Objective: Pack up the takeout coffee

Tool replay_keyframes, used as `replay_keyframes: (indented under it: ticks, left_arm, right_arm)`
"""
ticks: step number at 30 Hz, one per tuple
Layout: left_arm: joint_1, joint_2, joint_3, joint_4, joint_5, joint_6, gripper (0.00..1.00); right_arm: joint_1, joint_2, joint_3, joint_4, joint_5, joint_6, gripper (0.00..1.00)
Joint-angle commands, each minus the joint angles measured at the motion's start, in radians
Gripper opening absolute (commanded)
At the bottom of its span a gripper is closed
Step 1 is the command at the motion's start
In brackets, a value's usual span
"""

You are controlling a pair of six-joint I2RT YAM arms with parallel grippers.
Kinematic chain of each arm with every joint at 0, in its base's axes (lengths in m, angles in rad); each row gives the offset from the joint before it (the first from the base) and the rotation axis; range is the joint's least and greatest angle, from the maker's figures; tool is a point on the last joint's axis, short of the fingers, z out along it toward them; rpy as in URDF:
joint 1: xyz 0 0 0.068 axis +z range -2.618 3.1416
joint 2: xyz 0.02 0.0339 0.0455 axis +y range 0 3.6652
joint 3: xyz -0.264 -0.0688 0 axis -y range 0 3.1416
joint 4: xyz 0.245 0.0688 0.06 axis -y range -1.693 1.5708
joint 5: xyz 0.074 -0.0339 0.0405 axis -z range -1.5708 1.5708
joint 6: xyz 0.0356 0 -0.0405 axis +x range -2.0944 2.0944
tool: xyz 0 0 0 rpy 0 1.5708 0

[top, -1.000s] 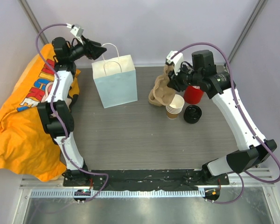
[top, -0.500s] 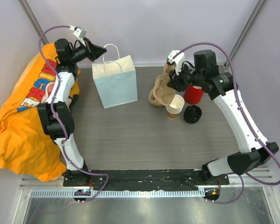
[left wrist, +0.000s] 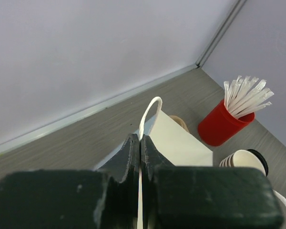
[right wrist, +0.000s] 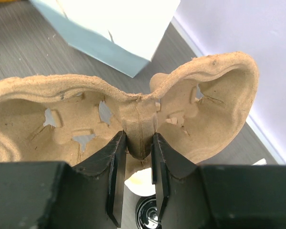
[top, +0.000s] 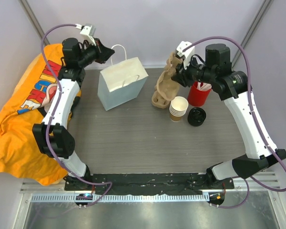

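Observation:
The takeout coffee is out of view in every frame. My left gripper [top: 106,53] [left wrist: 140,140] is shut on the white handle [left wrist: 148,110] of the pale blue paper bag [top: 120,88] [left wrist: 179,143], which leans at the back left. The bag's mouth faces up and to the right. My right gripper [top: 178,72] [right wrist: 138,139] is shut on the middle ridge of a brown pulp cup carrier [top: 165,88] [right wrist: 62,106]. The carrier hangs on end right of the bag, its lower edge near the table.
A stack of lidless brown cups [top: 178,108] stands in front of the carrier. Beside it lie black lids [top: 197,116]. Behind them stands a red holder of white sticks [top: 198,94] [left wrist: 220,127]. An orange cloth [top: 19,125] drapes over the table's left side.
My left gripper has shut on the bag's handle and pulled it up and right, so the bag tilts. My right gripper has lifted the carrier higher.

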State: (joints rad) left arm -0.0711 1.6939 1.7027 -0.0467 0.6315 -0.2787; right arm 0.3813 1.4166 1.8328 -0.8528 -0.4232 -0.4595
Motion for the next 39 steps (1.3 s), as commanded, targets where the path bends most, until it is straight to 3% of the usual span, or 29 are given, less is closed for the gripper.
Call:
replay_keyframes:
  ticks: [1, 8, 17, 29, 39]
  left_arm:
    - [-0.03, -0.08, 0.02, -0.143, -0.179, -0.048, 0.0]
    - [-0.081, -0.157, 0.017, -0.272, -0.305, -0.148, 0.0]
    - [-0.163, -0.269, -0.055, -0.372, -0.273, -0.249, 0.0]
    - [-0.17, -0.442, -0.273, -0.446, -0.171, -0.153, 0.0]
    - [-0.17, -0.534, -0.319, -0.515, -0.274, -0.064, 0.0]
  right_arm:
    - [-0.001, 0.013, 0.086, 0.034, -0.025, 0.03, 0.3]
    - [0.001, 0.013, 0.155, 0.063, -0.054, 0.081, 0.3]
    - [0.002, 0.034, 0.227, 0.116, -0.172, 0.208, 0.3]
    - [0.044, 0.107, 0.327, 0.136, -0.293, 0.249, 0.3]
    - [0.131, 0.208, 0.384, 0.123, -0.282, 0.209, 0.3]
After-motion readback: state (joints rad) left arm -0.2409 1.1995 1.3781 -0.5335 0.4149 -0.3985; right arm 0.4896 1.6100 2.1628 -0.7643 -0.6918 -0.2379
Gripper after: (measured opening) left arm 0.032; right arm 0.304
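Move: The left fingers already pinch one of the bag's handles; the bag's middle hangs some 24 cm below that hand, 1 cm back and 4 cm to its right. From the right hand, already holding a cup carrier, the bag is about 14 cm ahead, 24 cm left and 24 cm down. The second carrier lies 20 cm ahead of the right hand and 3 cm left, the paper cups 6 cm ahead and 4 cm right, both about 35 cm down. Draw the left gripper back about 17 cm by the pinched handle, bringing the bag towards the robot; tip the fingers down some 20 degrees on the way and sink a little at the end. Meanwhile lift the pinched carrier with the right hand, then swing it left towards the bag, rolling its left side up and turning it counter-clockwise. ##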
